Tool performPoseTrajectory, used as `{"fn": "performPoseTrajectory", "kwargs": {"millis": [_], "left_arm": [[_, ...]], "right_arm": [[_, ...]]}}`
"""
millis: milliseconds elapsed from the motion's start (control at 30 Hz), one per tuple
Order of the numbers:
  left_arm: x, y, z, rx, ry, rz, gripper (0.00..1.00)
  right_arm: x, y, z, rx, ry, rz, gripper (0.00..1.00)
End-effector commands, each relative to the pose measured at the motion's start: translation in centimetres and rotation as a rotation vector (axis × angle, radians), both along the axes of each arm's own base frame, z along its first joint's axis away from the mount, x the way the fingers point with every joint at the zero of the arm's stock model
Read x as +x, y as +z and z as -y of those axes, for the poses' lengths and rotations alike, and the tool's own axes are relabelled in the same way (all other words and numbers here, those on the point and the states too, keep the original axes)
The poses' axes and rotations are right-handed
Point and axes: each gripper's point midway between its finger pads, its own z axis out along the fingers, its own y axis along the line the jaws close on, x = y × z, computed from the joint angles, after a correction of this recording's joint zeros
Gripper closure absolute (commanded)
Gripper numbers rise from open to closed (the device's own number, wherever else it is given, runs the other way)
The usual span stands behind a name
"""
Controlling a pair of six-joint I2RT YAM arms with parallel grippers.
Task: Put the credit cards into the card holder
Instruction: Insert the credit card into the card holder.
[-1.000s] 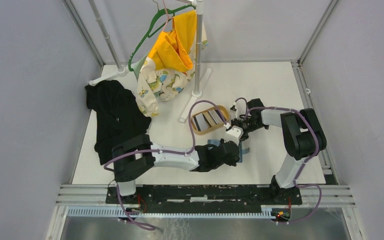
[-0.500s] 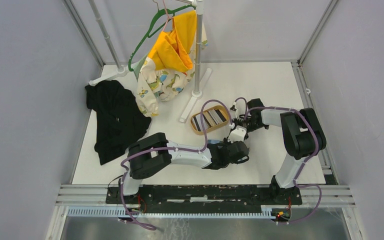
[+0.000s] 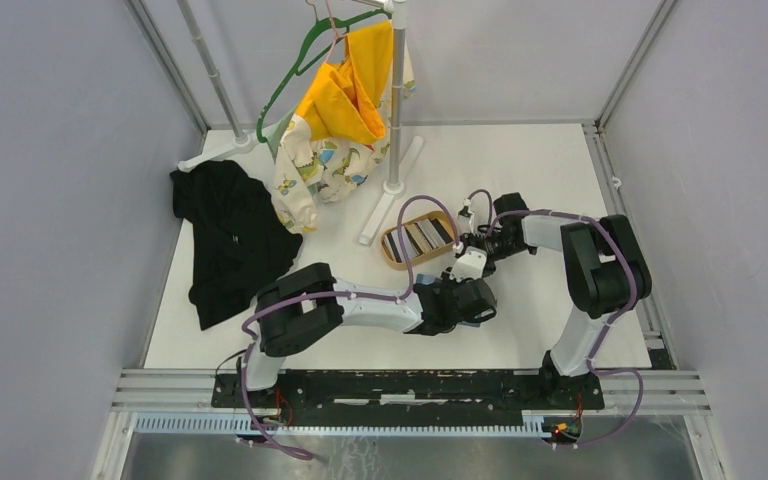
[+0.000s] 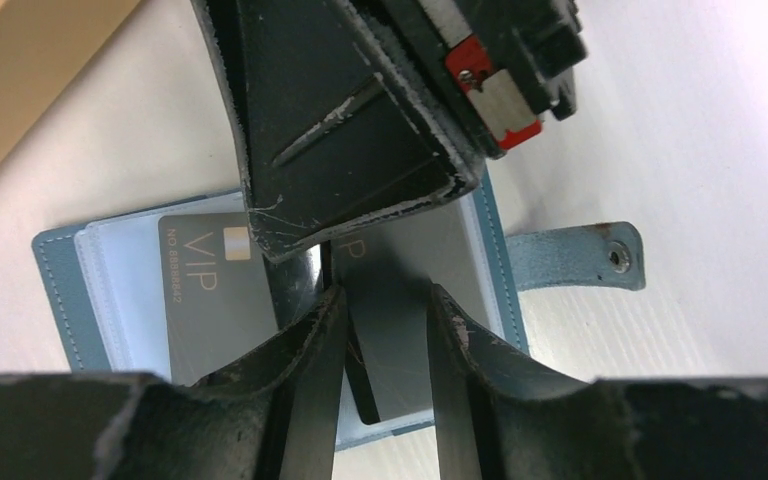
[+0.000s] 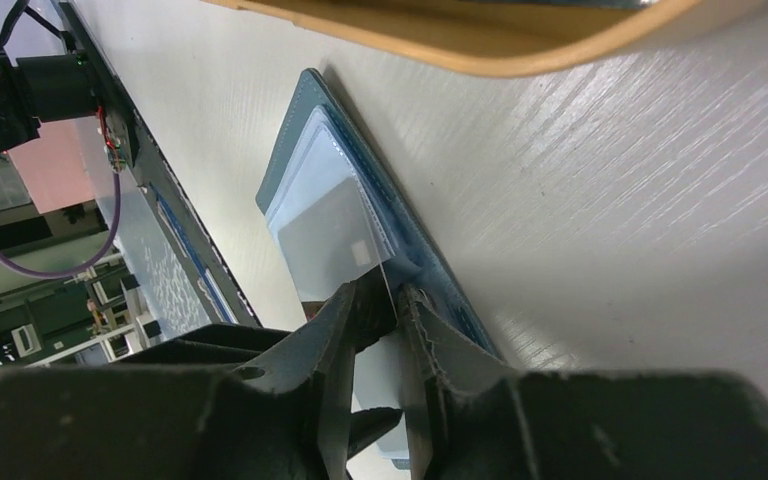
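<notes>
The teal card holder [image 4: 55, 290] lies open on the table, its snap tab [image 4: 580, 258] sticking out to the right. A grey VIP card [image 4: 200, 290] sits in its left pocket and a second grey card [image 4: 400, 300] lies on its right half. My left gripper [image 4: 385, 295] hovers open over that second card, fingers either side. My right gripper [image 5: 397, 292] comes down from above, jaws slightly apart around a thin sheet edge at the holder [image 5: 300, 130]; open. More credit cards [image 3: 422, 236] lie in the oval wooden tray [image 3: 396, 256].
The tray [image 5: 480, 40] sits just behind the holder. A clothes rack pole [image 3: 396, 110] with a yellow garment [image 3: 345, 95] and green hanger stands at the back. A black garment [image 3: 228, 235] lies at the left.
My left arm has come down a little, over the card holder. Both grippers' jaws have parted a little. The right gripper has hardly moved from its place.
</notes>
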Motion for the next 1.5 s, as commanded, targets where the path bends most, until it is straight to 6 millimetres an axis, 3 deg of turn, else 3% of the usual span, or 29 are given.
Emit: {"fn": "performPoseTrajectory", "kwargs": {"millis": [0,367,667,933,1133,1200,1300,1333,1400,1467], "left_arm": [[1.2,0.2,-1.3,0.011,0.077,0.014,0.57],[1.4,1.0,-1.9,-0.005,0.09,0.016,0.56],[1.1,3.9,-2.4,-0.063,0.081,0.03,0.51],[-0.9,8.3,-2.2,-0.183,-0.036,0.052,0.43],[-2.0,10.1,-5.7,-0.259,-0.052,0.077,0.43],[-2.4,10.7,-6.9,-0.301,-0.06,0.092,0.43],[-2.4,12.2,-9.2,-0.384,-0.034,0.124,0.37],[-2.2,13.0,-10.0,-0.417,-0.018,0.137,0.31],[-1.9,14.4,-11.5,-0.488,0.011,0.15,0.11],[-2.0,15.6,-12.3,-0.559,-0.014,0.142,0.01]], "right_arm": [[1.8,0.3,0.6,-0.029,0.023,0.102,0.71],[3.0,3.0,1.8,-0.022,0.015,0.213,0.67],[4.3,7.0,3.1,0.008,0.004,0.4,0.68],[5.4,12.6,4.0,0.024,0.024,0.691,0.69],[4.1,18.8,3.7,0.061,0.144,1.087,0.68],[2.4,20.7,3.1,0.104,0.244,1.265,0.55],[-0.7,21.5,2.1,0.182,0.438,1.516,0.35],[-2.1,21.3,1.6,0.242,0.498,1.577,0.31],[-4.2,21.2,0.9,0.343,0.563,1.649,0.05],[-5.6,21.0,0.4,0.422,0.586,1.651,0.02]]}}
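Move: Under the left hand lies the open card holder, its middle about 3 cm to the left, 1 cm back and 1 cm down; its right-hand card sits directly below, 1 cm back. The tray of cards is some 10 cm ahead and 8 cm left, and the holder's strap 5 cm right and 1 cm back. From the right hand the holder's middle is about 5 cm back, 3 cm left and 2 cm down; the tray is 8 cm ahead and 8 cm left. Backing off from the card holder with both hands: the right fingertips come free at its far part, rising about 20 cm, first going forward and right, then back, as the wrist swings nearly 90 degrees until the fingers point level leftward. The left hand slips about 1 cm forward-left low over the right-hand card, then goes left and up some 10 cm each, drawing slightly back. Both grippers open nearly wide. ##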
